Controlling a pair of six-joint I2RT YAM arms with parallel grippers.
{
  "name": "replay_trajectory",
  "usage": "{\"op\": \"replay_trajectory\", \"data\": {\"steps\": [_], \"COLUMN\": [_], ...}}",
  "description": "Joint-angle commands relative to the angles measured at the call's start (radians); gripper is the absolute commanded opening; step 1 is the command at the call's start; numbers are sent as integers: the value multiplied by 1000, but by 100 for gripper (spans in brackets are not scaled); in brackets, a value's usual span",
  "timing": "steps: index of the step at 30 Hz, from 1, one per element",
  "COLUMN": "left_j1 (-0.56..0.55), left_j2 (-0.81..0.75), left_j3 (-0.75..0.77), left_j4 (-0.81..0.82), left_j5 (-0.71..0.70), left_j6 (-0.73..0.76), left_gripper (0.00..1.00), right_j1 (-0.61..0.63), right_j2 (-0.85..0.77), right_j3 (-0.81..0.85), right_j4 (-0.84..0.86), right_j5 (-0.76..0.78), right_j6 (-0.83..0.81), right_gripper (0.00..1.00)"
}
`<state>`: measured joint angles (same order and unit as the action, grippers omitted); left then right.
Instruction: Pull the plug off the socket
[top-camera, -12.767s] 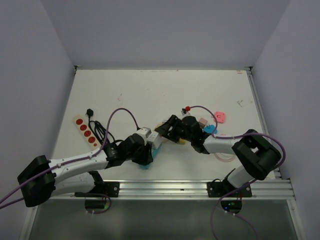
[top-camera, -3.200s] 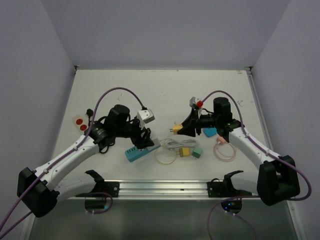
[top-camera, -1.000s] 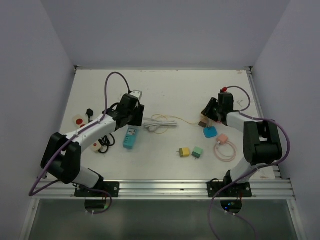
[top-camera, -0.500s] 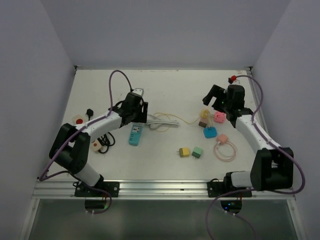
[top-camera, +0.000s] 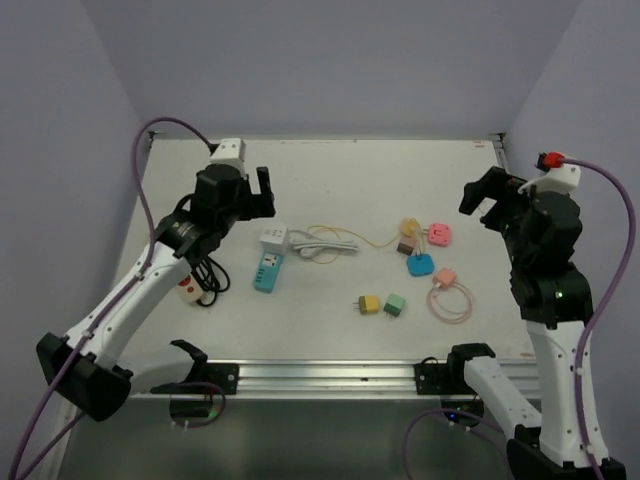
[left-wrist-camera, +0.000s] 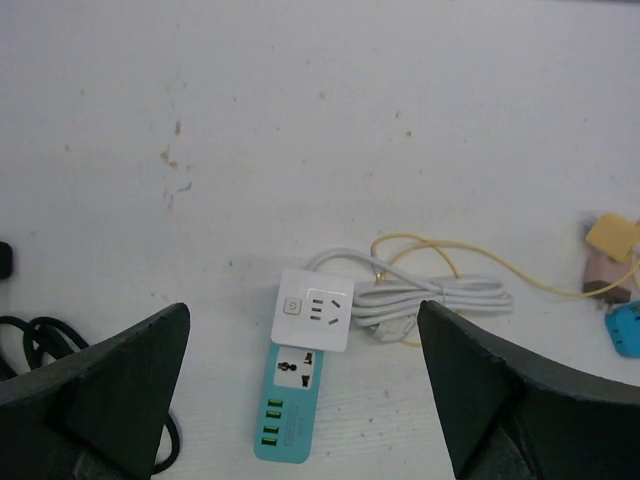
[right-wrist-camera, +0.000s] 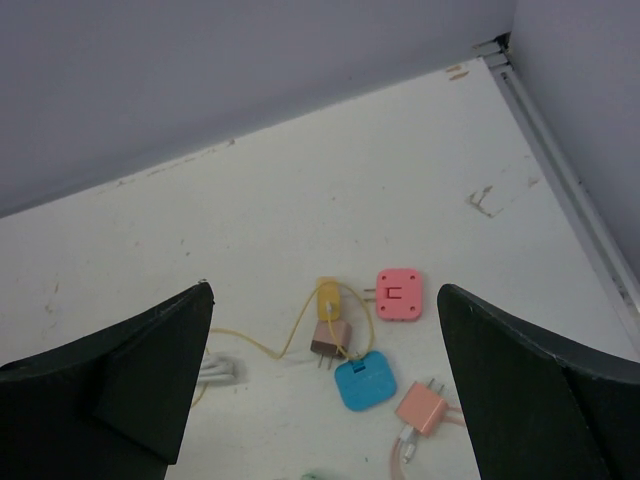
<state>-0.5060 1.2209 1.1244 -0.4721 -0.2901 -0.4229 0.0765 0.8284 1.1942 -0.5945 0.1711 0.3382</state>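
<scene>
The socket is a teal power strip (top-camera: 265, 271) (left-wrist-camera: 297, 410) lying flat, with no plug in its visible outlets. A white cube socket (top-camera: 272, 238) (left-wrist-camera: 314, 310) overlaps its far end; I cannot tell whether the two are joined. The cube's coiled white cable (top-camera: 325, 245) (left-wrist-camera: 440, 298) lies to the right. Loose plugs lie apart: yellow (top-camera: 369, 304) and green (top-camera: 395, 304). My left gripper (top-camera: 252, 190) (left-wrist-camera: 303, 310) hangs open high above the strip. My right gripper (top-camera: 488, 196) (right-wrist-camera: 325, 290) is open above the right-hand plugs, holding nothing.
Right of centre lie a pink plug (right-wrist-camera: 401, 294), a yellow-and-brown plug pair (right-wrist-camera: 328, 340) on a yellow cord, a blue plug (right-wrist-camera: 365, 381) and a salmon plug (right-wrist-camera: 424, 407) with a looped pink cable (top-camera: 450, 298). A red-buttoned strip (top-camera: 186, 287) and black cable (top-camera: 202, 270) sit left.
Both arms have lifted up and back from the table, the left away from the teal strip and the right away from the plugs. Both grippers have opened wide.
</scene>
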Motion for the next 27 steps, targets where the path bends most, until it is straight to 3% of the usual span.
{"op": "replay_trajectory", "data": {"steps": [1,6,15,21,27], "left_j1": [6,6,6,6,4], "left_j2": [-119,-277,-497,-655,-820], "left_j3": [116,260,463,469,381], "left_j4": [-137,-296,-494,-525,-442], "left_j5": [-108,-196,-317,-432,-537], "left_j6": [33,81,115,101,78], "left_gripper": [100,100,100,100,100], "right_j1": [0,0,58,118,137], "right_j2": [-93,-178,-350,-451,-555], "right_j3": [99,201,188,144,47], "right_j4": [-146,-238,-237,-206,-154], "right_j5": [102,166,214,281,308], "right_j6": [-71,-139,-176,-192,-214], "right_gripper": [99,99,99,99,99]}}
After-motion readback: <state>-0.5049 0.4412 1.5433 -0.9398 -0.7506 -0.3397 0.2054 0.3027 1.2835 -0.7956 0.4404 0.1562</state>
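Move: The white cube end of the teal socket, just released, lies some 2 cm ahead of the left hand, 3 cm to its right and 17 cm below. The teal part is about 8 cm back and 1 cm right of this hand, the coiled white cord 1 cm ahead and 17 cm right. From the right hand, the yellow plug is some 12 cm ahead, 7 cm left and 32 cm below, the pink plug about 10 cm ahead, 2 cm right, and the blue plug 1 cm ahead, 6 cm left. Pull both empty grippers clear, fingers kept wide open. Lift the left one about 24 cm while drawing it as far back and nearly as far left, away from the teal socket, tipping its fingers up some 40 degrees and swinging them counter-clockwise. Draw the right one back from the yellow plug, a little upward and rightward, levelling off as its fingers tip up. ##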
